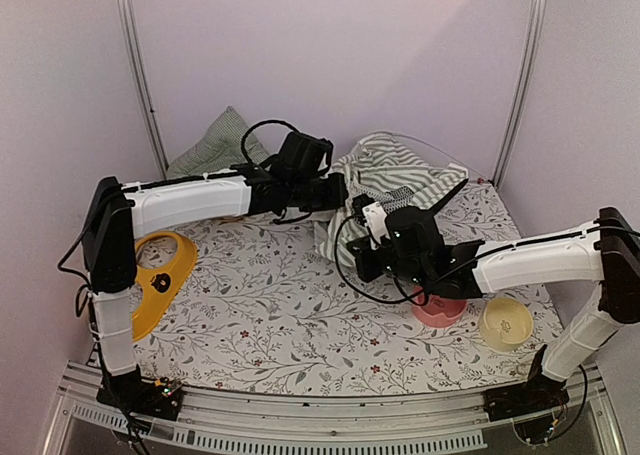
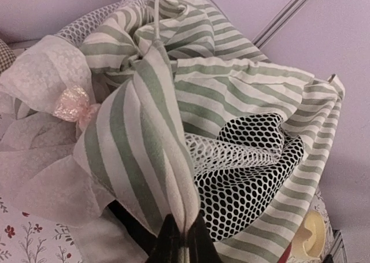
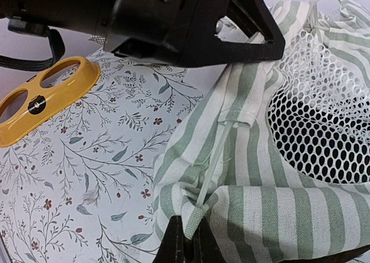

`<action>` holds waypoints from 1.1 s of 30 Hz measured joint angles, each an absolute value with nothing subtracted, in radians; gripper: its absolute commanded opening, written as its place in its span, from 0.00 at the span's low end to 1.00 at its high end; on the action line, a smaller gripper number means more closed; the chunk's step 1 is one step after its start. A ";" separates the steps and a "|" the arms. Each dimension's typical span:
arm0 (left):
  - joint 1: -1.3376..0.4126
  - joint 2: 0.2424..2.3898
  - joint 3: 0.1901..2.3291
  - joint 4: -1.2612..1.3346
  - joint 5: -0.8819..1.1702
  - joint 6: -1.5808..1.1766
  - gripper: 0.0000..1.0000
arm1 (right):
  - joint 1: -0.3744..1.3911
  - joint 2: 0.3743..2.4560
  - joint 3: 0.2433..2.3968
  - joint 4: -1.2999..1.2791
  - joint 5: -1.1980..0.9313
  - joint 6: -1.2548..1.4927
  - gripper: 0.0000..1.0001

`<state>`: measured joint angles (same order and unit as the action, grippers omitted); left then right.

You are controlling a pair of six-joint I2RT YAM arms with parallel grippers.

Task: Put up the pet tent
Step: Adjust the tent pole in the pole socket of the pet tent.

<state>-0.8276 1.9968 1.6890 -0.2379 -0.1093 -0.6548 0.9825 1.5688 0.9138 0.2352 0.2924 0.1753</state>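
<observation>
The pet tent (image 1: 392, 175) lies crumpled at the back middle of the table, green-and-white striped with white mesh (image 2: 254, 176). My left gripper (image 1: 338, 191) reaches it from the left. In the left wrist view this gripper (image 2: 184, 241) is shut on a raised fold of striped fabric (image 2: 144, 130). My right gripper (image 1: 362, 218) comes in from the right at the tent's near edge. In the right wrist view it (image 3: 188, 235) is shut on a striped corner where a thin white pole (image 3: 215, 159) ends. The left gripper's black body (image 3: 173, 20) hangs just above that fabric.
A yellow two-hole bowl stand (image 1: 158, 275) lies at the left. A pink bowl (image 1: 440, 310) and a cream bowl (image 1: 505, 322) sit under the right forearm. A green checked cushion (image 1: 215, 145) leans in the back left corner. Floral cloth (image 1: 270, 315) covers the table.
</observation>
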 measured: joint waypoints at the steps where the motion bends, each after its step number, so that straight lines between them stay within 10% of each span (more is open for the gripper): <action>1: -0.828 1.995 1.686 -0.234 -0.106 -0.657 0.00 | 0.979 1.576 0.916 0.229 0.282 0.179 0.00; 21: -0.899 1.769 1.338 0.018 -0.227 -0.720 0.00 | 0.891 1.643 1.100 0.132 0.049 0.330 0.06; 33: -0.883 1.714 1.240 0.105 -0.203 -0.667 0.00 | 0.888 1.648 1.114 0.115 -0.017 0.307 0.57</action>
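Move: The left gripper already pinches the tent's striped edge; the pole socket corner, held shut in the right fingers, lies about 12 cm back from it, 3 cm to its right and 4 cm lower. From the right hand, that left-held edge is thus some 12 cm ahead, 3 cm left and 4 cm up. The mesh window sits about 14 cm ahead and 8 cm right of the right hand, level with it; the pink bowl is some 17 cm right, 5 cm back and 14 cm below. Keep the left gripper shut on the striped edge and draw it back towards the right hand about 5 cm, also left and slightly up. Meanwhile carry the socket corner with the right hand some 3 cm left, up and a little forward, tipping its fingers down about 10 degrees, then open the right fingers nearly halfway to loosen their pinch. ##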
